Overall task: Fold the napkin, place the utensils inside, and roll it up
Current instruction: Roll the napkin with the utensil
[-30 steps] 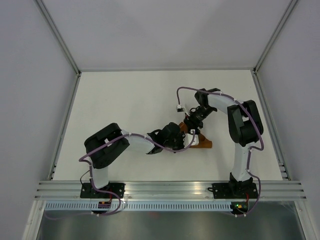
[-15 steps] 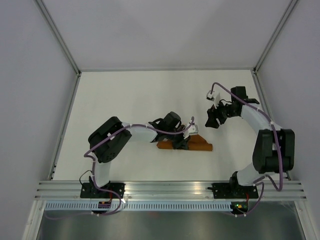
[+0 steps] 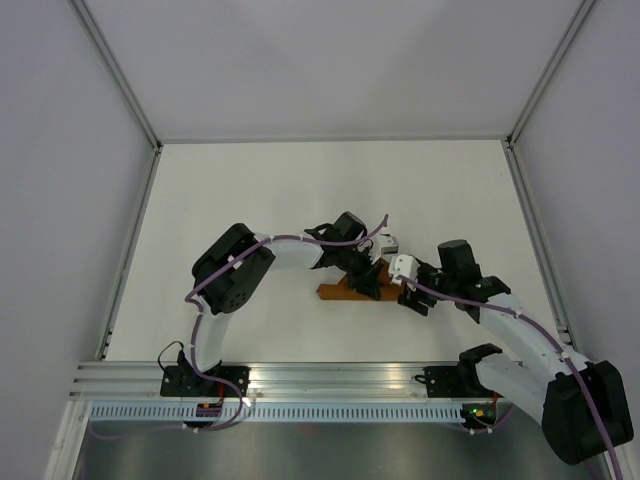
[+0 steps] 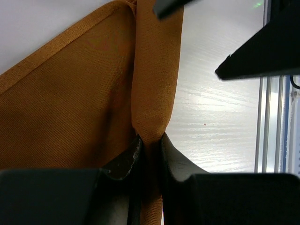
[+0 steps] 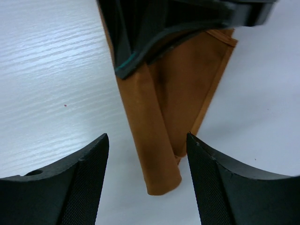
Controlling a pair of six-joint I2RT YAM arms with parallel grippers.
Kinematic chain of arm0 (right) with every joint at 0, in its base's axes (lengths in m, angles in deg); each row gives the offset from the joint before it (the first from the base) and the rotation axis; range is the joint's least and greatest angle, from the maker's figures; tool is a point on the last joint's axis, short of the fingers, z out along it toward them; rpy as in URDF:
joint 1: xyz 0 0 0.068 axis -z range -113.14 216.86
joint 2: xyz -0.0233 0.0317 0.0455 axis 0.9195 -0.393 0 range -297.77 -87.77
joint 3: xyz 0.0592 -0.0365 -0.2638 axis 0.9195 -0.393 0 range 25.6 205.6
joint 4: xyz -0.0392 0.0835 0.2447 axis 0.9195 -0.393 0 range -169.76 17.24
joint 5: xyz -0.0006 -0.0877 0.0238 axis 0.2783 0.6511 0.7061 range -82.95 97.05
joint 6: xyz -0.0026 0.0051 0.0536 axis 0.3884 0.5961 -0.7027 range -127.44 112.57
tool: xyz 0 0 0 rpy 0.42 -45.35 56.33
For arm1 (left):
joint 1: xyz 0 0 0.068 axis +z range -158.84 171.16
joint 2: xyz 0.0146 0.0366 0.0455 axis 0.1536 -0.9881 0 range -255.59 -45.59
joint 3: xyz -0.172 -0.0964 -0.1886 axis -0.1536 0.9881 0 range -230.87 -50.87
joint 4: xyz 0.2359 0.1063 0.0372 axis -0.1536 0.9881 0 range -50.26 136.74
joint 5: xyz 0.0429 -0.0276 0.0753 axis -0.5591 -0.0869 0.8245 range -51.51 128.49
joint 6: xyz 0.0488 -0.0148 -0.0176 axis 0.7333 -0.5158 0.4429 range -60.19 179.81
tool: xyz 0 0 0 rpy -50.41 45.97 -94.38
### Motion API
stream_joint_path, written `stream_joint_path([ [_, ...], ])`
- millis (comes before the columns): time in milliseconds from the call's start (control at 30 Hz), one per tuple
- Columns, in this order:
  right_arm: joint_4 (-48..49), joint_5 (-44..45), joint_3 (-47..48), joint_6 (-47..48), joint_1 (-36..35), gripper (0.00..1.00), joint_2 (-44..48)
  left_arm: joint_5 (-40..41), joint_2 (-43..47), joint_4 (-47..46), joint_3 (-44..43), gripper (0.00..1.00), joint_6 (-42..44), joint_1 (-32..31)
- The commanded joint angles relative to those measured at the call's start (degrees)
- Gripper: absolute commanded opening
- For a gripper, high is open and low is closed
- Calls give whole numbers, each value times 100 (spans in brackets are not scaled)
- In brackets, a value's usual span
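Note:
The rust-orange napkin (image 3: pixel 340 292) lies as a narrow, partly rolled strip at mid-table. In the left wrist view its rolled edge (image 4: pixel 154 93) runs beside a flat folded part (image 4: pixel 65 108). My left gripper (image 3: pixel 368 280) is shut on that rolled edge, the fingers (image 4: pixel 124 159) pinching the cloth. My right gripper (image 3: pixel 412 298) is open at the strip's right end. In the right wrist view the roll's end (image 5: pixel 152 154) lies between the spread fingers (image 5: pixel 75 187), untouched. The left gripper (image 5: pixel 178 23) shows above it. The utensils are hidden.
White table (image 3: pixel 250 200) with metal rails along its left edge (image 3: pixel 130 250), right edge (image 3: pixel 535 230) and near edge (image 3: pixel 340 375). Grey walls enclose the cell. Both arms crowd the napkin; purple cables loop over them.
My right arm moved a short way to the napkin's right end. My left gripper stayed on the napkin.

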Motion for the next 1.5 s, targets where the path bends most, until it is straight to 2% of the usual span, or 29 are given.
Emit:
stream_joint_path([
  [0, 742, 537, -245, 181, -526, 73, 84, 211, -479, 933, 78, 2, -279, -16],
  [167, 1128, 923, -421, 190, -966, 72, -311, 237, -576, 960, 33, 3, -341, -16],
  [400, 1507, 1372, -474, 111, -1573, 71, -681, 281, -602, 977, 16, 9, -385, -7],
  [500, 1586, 1469, -474, 102, -1696, 65, -821, 272, -620, 995, -10, 11, -376, 2],
  [533, 1603, 1547, -465, 93, -1723, 58, -891, 255, -663, 1012, -37, 12, -376, 11],
  [600, 1586, 1592, -430, 75, -1749, 54, -953, 211, -682, 1013, -81, 15, -428, 37],
  [700, 1577, 1662, -447, 102, -1750, 40, -1033, 220, -725, 986, -142, 21, -534, 37],
  [733, 1568, 1680, -448, 102, -1750, 32, -1059, 211, -717, 934, -142, 22, -543, 46],
  [833, 1472, 1698, -448, 119, -1758, 19, -1068, 210, -612, 776, -64, 27, -701, 90],
  [933, 1358, 1706, -404, 154, -1750, 11, -1085, 237, -348, 302, 191, 27, -895, 248],
  [1067, 1165, 1628, -281, 172, -1741, 6, -1199, 158, 109, -462, 665, 30, -1386, 467],
  [1300, 980, 1460, -61, 260, -1732, 2, -1604, 97, 759, -1358, 1228, 38, -1642, 713],
  [1333, 953, 1426, -44, 295, -1741, 1, -1691, 70, 838, -1456, 1290, 46, -1685, 731],
  [1367, 918, 1417, 0, 304, -1732, 1, -1727, 53, 865, -1535, 1360, 49, -1729, 749],
  [1467, 804, 1346, 106, 348, -1732, 0, -1867, 44, 944, -1825, 1509, 46, -1834, 819],
])
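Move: From the right hand, the near right end of the rolled napkin lies about 3 cm left and 5 cm below, about level fore and aft. The left gripper, still pinching the roll, stands some 10 cm to the right hand's left. From the left hand, the roll's right end is about 7 cm to the right and its left end about 13 cm to the left; the unrolled flap spreads about 4 cm ahead of it and 2 cm left. Sink the open right gripper about 5 cm and carry it nearly as far left, over the roll's right end, turning slightly counter-clockwise, and pinch the roll there. Keep the left fingers shut on the roll until then; next open them partly and slide left along the roll about 4 cm, easing forward and turning some 15 degrees counter-clockwise, while the right hand keeps its pinch and shifts the last centimetre or so left. ##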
